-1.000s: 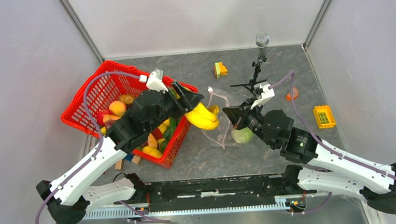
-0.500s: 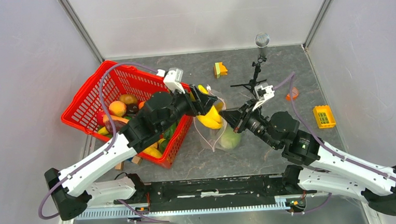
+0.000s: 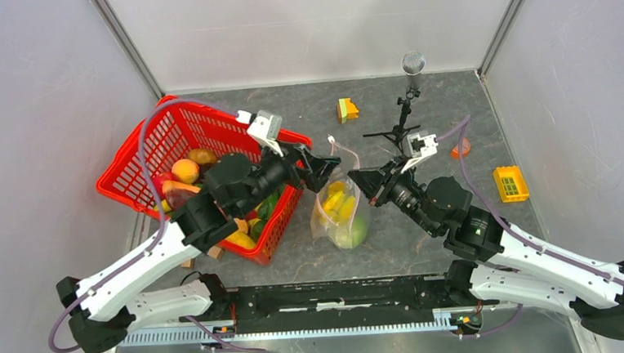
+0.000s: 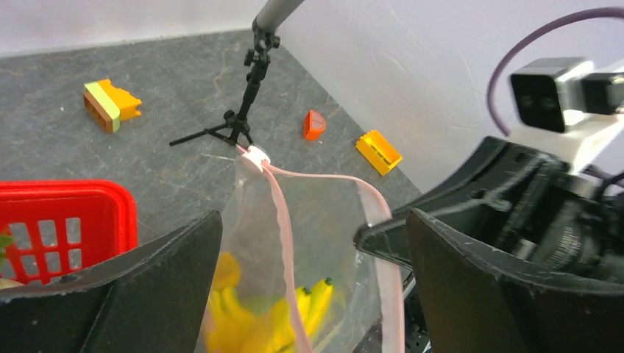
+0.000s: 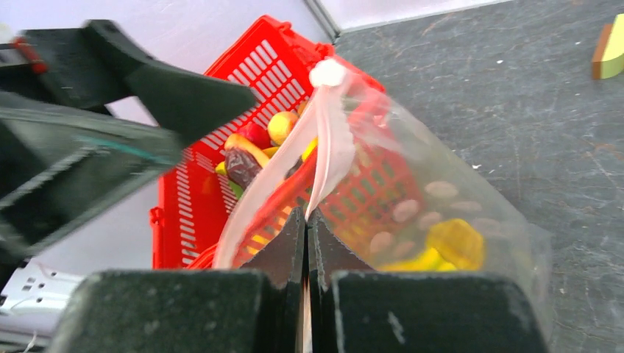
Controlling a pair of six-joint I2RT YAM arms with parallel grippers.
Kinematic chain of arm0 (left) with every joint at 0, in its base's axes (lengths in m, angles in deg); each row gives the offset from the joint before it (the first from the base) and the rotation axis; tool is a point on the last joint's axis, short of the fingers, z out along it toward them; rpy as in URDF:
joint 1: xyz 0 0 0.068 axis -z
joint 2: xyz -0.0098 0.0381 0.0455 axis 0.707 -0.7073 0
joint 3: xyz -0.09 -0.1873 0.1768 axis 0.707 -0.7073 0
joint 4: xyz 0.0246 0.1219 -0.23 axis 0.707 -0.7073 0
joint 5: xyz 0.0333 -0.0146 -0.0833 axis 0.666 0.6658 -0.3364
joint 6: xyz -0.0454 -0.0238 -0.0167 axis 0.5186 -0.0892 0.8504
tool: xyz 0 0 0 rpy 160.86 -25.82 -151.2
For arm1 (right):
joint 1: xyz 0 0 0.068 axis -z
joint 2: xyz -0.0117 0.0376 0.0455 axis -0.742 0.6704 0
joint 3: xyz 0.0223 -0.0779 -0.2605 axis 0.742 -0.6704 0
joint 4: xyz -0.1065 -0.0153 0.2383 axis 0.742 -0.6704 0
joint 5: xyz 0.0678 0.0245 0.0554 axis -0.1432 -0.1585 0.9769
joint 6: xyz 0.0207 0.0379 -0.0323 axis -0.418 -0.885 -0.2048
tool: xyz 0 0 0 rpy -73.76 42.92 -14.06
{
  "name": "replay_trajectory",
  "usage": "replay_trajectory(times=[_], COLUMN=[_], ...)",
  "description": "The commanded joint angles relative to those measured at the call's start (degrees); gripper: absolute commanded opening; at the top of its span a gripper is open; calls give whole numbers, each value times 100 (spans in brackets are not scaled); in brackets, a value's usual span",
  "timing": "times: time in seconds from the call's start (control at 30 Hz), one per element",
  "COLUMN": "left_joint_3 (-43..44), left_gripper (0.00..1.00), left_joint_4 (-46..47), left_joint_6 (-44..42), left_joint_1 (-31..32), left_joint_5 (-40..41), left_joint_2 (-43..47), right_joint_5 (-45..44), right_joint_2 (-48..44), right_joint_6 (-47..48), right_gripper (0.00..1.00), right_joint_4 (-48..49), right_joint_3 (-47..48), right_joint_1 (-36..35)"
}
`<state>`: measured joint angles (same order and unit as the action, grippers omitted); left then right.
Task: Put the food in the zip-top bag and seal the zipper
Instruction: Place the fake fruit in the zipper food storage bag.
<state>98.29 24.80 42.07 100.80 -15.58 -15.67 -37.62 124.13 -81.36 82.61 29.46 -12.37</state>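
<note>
The clear zip-top bag (image 3: 339,212) hangs open between the arms, with yellow bananas (image 3: 336,203) and a green piece (image 3: 353,233) inside. Its pale pink zipper (image 4: 283,220) runs along the mouth to a white slider (image 4: 255,157). My right gripper (image 3: 360,180) is shut on the zipper edge (image 5: 324,158) and holds the bag up. My left gripper (image 3: 322,161) is open and empty just above the bag's mouth; the bananas (image 4: 294,316) show below between its fingers (image 4: 162,287). More toy food (image 3: 185,169) lies in the red basket.
A red mesh basket (image 3: 147,150) stands at the left beside the bag. A small black tripod with a microphone (image 3: 403,114) stands behind the right gripper. Coloured blocks lie at the back (image 3: 346,109) and right (image 3: 510,183), with an orange piece (image 3: 460,147).
My left gripper let go of the yellow bananas, which dropped into the bag, and it has pulled back slightly. The bag now hangs lower with the bananas inside. The right gripper kept its hold.
</note>
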Motion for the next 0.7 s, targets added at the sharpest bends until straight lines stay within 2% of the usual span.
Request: replay_trajectory(times=[0.0,0.17,0.27,0.33,0.4,0.47,0.53,0.67], left_joint_3=[560,555,602,666,673,681,748,766], left_gripper=[100,100,100,100,100,100,100,100], left_joint_4=[-434,-675,-923,-1123,-1271,-1449,-1726,-2141], left_joint_6=[-493,-510,-553,-618,-647,-650,-643,-539], left_joint_1=[35,31,35,35,35,27,31,19], left_joint_5=[-146,-10,246,493,846,1321,1801,2653], left_joint_2=[334,532,650,737,863,951,976,1011], right_joint_5=[-534,-519,-78,284,48,-648,-983,-994], right_joint_2=[-88,-58,-99,-316,-694,-993,-1191,-1343], right_joint_6=[44,333,1064,1444,1611,1786,2048,2324], right_gripper=[0,0,0,0,0,0,0,0], right_joint_4=[236,260,357,768,1091,976,577,-197], right_joint_3=[-24,25,271,239,-4,-41,200,739], right_joint_1=[-3,-7,-2,-2,-3,-2,-9,-2])
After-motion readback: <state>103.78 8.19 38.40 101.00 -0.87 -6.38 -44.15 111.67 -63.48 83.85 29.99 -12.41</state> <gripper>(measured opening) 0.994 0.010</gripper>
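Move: The wide-open left hand has the basket's middle some 27 cm to its left, about 4 cm farther out and 26 cm below. The bag's middle is about 4 cm to its right, a centimetre nearer the base and 15 cm down. The right hand grips the bag's rim; from it the bag's middle lies 4 cm left, a centimetre ahead and 12 cm down, the basket about 35 cm left, 7 cm ahead and 22 cm down, and the tripod foot 18 cm ahead, 12 cm right and 28 cm down. With its fingers staying wide open, the left hand rises about 4 cm off the bag's mouth, drawing back slightly, then swings left towards the basket while sinking a little and turning some 15 degrees counter-clockwise, ending about 8 cm left of its start. The right hand keeps its shut pinch on the bag's rim, barely shifting at first, then carries the bag about 7 cm right and 6 cm up, away from the basket, as its fingertips tilt upward. ##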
